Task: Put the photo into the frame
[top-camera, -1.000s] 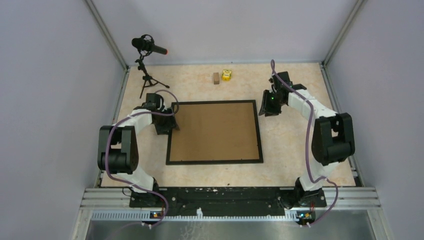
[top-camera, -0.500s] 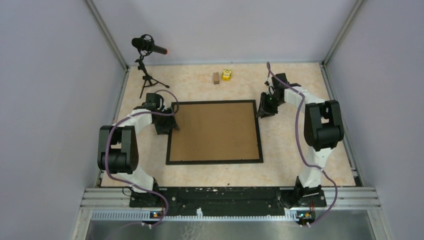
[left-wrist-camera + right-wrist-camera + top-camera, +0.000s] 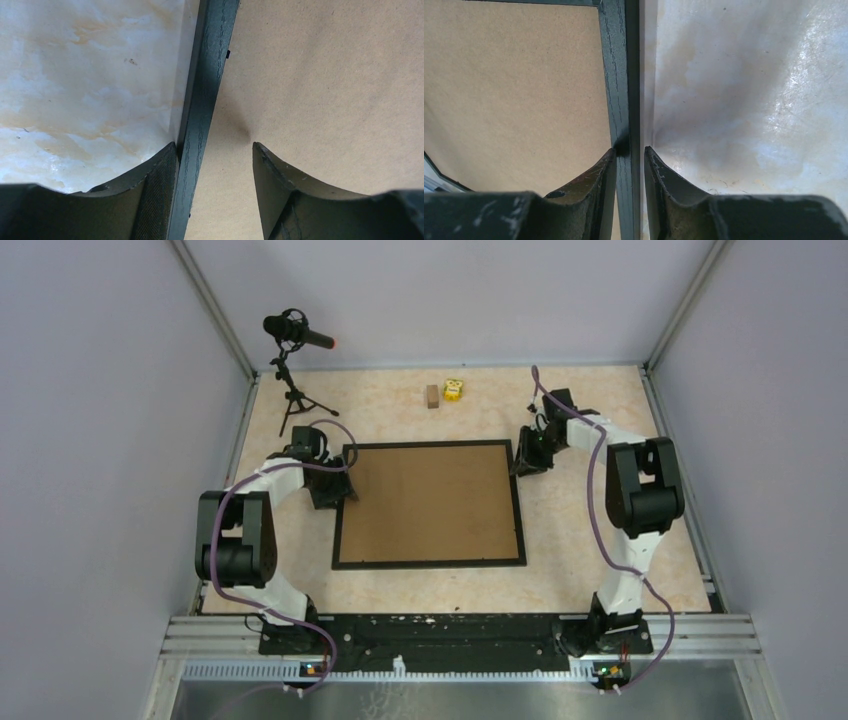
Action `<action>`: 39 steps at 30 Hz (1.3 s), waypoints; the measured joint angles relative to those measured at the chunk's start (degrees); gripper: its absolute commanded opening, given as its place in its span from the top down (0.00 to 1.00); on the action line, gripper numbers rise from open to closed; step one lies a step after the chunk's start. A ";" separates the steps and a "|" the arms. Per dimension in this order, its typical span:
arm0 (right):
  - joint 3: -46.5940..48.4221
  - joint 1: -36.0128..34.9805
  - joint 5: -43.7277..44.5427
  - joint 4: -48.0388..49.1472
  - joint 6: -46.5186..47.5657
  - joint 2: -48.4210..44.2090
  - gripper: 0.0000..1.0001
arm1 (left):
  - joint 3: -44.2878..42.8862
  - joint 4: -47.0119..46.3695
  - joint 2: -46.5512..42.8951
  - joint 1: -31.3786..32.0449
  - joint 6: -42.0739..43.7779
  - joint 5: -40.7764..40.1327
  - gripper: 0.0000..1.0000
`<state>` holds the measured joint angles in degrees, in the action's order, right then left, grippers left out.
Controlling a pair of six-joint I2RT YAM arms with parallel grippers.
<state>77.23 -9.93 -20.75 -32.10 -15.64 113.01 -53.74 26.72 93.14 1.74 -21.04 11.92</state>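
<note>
The black frame point(image 3: 430, 564) lies flat mid-table, back up, filled by a brown backing board point(image 3: 430, 502). The photo is hidden. My left gripper point(image 3: 335, 490) is open astride the left rail. In the left wrist view point(image 3: 214, 145) one finger point(image 3: 155, 185) rests against the rail's point(image 3: 207, 75) outer side, and the other hangs over the board, well apart. My right gripper point(image 3: 525, 462) sits at the right rail near the far right corner. In the right wrist view point(image 3: 629, 148) one finger is on top of that rail point(image 3: 619, 75), the other beyond its outer side.
A microphone on a tripod point(image 3: 295, 335) stands at the far left corner. A small brown block point(image 3: 432, 396) and a yellow object point(image 3: 454, 390) lie near the back edge. Grey walls enclose the table on three sides.
My right arm has come down onto the frame's right rail and its jaws have narrowed. The left arm and the frame have not moved.
</note>
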 measured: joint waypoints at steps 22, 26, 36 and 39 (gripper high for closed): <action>-1.22 -6.91 12.90 2.73 -10.05 -0.66 0.68 | 0.00 0.46 0.02 -0.20 0.24 -0.81 0.41; 2.25 -8.87 15.26 2.23 -9.90 1.11 0.44 | 0.00 0.68 0.00 -0.33 0.44 -1.60 0.41; -5.75 -10.03 12.07 5.86 -6.93 -4.94 0.40 | -0.09 0.66 0.02 -0.11 0.48 -1.51 0.38; -14.56 -9.73 9.90 9.60 -7.76 -11.02 0.40 | -1.09 1.22 0.87 0.48 0.55 -1.53 0.35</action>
<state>62.67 -19.66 -10.85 -22.50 -23.40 102.00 -54.83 27.94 94.02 2.22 -20.49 10.39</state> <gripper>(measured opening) 0.603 0.634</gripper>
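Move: My right hand's nearly closed fingers are already down at the frame's right bar, which lies right under the hand point, about 1 cm lower. From there the frame's far right corner is some 7 cm ahead and 1 cm left, the brown backing's middle about 19 cm left and 7 cm back, the yellow box roughly 19 cm ahead and 14 cm left. That spot on the right bar is about 37 cm right and 6 cm ahead of my left hand. I push my right hand left about 4 cm at bar height, sliding a little forward late in the push. I spread the fingers so that one stands over the backing and the other against the bar's outer side, then draw back some 5 cm towards my base, dragging that side of the frame. My left hand stays put, its outer finger still against the left bar. ##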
